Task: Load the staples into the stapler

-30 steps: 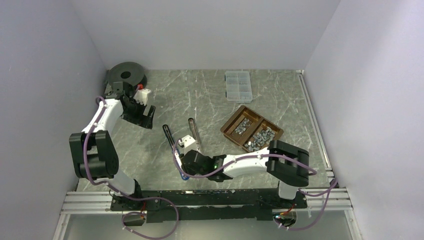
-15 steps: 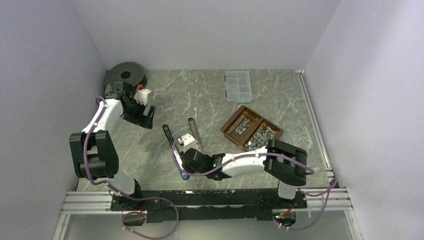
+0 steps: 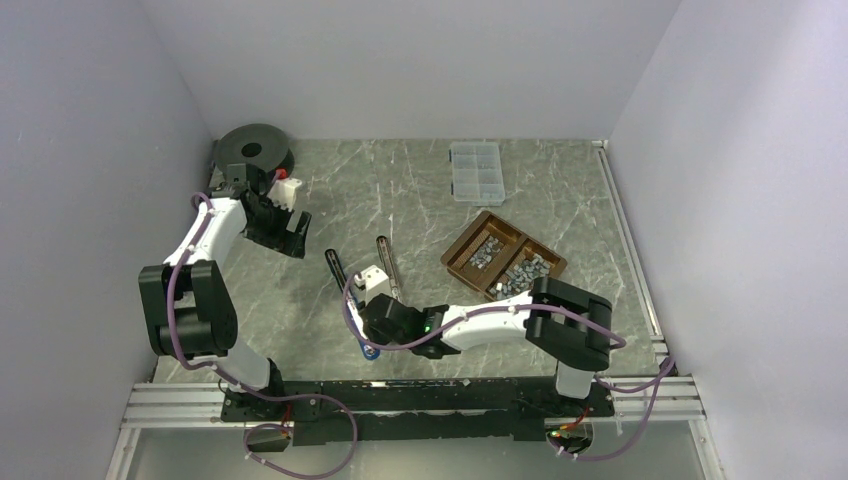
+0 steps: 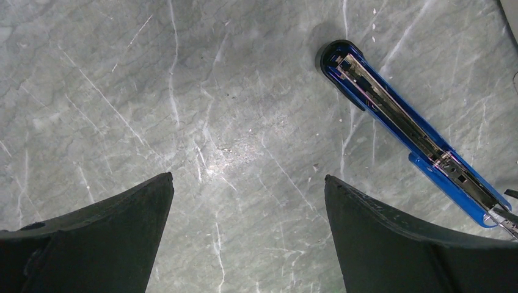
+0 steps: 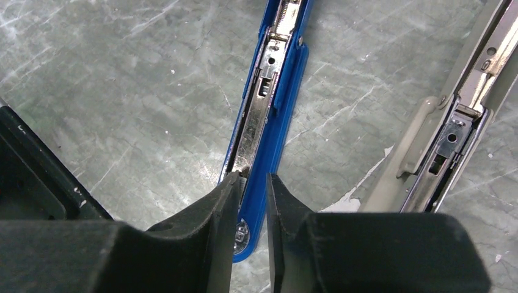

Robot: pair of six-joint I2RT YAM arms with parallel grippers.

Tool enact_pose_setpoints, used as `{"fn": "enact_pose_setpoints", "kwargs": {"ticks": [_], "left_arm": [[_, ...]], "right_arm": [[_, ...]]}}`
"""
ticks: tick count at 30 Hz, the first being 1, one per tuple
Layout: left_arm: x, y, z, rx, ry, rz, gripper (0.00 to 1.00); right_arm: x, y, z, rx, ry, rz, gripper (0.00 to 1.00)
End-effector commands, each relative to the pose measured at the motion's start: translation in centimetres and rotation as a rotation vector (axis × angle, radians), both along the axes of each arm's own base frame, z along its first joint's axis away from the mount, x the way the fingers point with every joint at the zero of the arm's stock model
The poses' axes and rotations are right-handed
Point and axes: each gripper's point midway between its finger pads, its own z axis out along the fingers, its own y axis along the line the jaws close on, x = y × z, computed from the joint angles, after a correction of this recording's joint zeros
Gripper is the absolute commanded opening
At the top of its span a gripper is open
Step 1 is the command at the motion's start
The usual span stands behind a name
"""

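A blue stapler (image 3: 340,272) lies opened flat on the marble table, its metal channel facing up (image 5: 269,91). My right gripper (image 5: 252,177) is at its near end, fingers slightly apart over the blue side wall and channel edge. In the top view that gripper (image 3: 368,330) covers the stapler's near end. The staples (image 3: 483,252) are heaps of small silver strips in a brown two-part tray (image 3: 449,262) to the right. My left gripper (image 4: 247,177) hangs open over bare table at the far left (image 3: 285,228), nothing between its fingers. The blue stapler (image 4: 403,116) shows to its right.
A second stapler, grey-beige (image 5: 452,128), lies opened just right of the blue one (image 3: 385,262). A clear compartment box (image 3: 476,171) sits at the back. A black round object (image 3: 252,150) and a small white-and-red item (image 3: 288,190) are at the back left.
My right gripper's fingers have closed partway over the blue stapler's near end, and that arm has edged slightly left. The left arm has not moved.
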Motion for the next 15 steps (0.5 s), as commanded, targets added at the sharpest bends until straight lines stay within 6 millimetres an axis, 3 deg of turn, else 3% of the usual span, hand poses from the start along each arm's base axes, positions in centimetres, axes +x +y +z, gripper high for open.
{"fn": "enact_pose_setpoints", "kwargs": {"ticks": [1,8,12,15], "left_arm": [[0.2,-0.6,1.0,-0.02,-0.029,-0.035,0.99],[0.0,-0.3,2.5,0.006,-0.051,-0.06,0.99],[-0.1,-0.4,3.2,0.011,-0.072,-0.088,0.99],[-0.3,-0.4,3.3,0.015,-0.076,-0.117,0.99]], "right_arm": [[0.9,0.3,3.0,0.03,-0.051,-0.004,0.31],[1.0,-0.5,6.1,0.087,-0.076,-0.037,0.54],[-0.7,-0.4,5.4,0.077,-0.068,-0.01,0.68],[-2.0,0.0,4.1,0.049,-0.063,0.009,0.74]]}}
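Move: The staples sit in the blue stapler's open magazine, right at my right fingertips and about 1 cm below the hand point. The blue stapler's middle lies some 5 cm ahead and 2 cm left of that hand. The beige stapler's middle is about 7 cm ahead and 7 cm to the right. From my left hand, the staples are roughly 17 cm back, 13 cm right and 6 cm down. I spread my right fingers from nearly shut to well open around the staples and lift the hand almost straight up by about 5 cm. It starts slowly, then comes quickly clear of the blue stapler's magazine near its closer end, the fingers still slanting down, forward and left. ##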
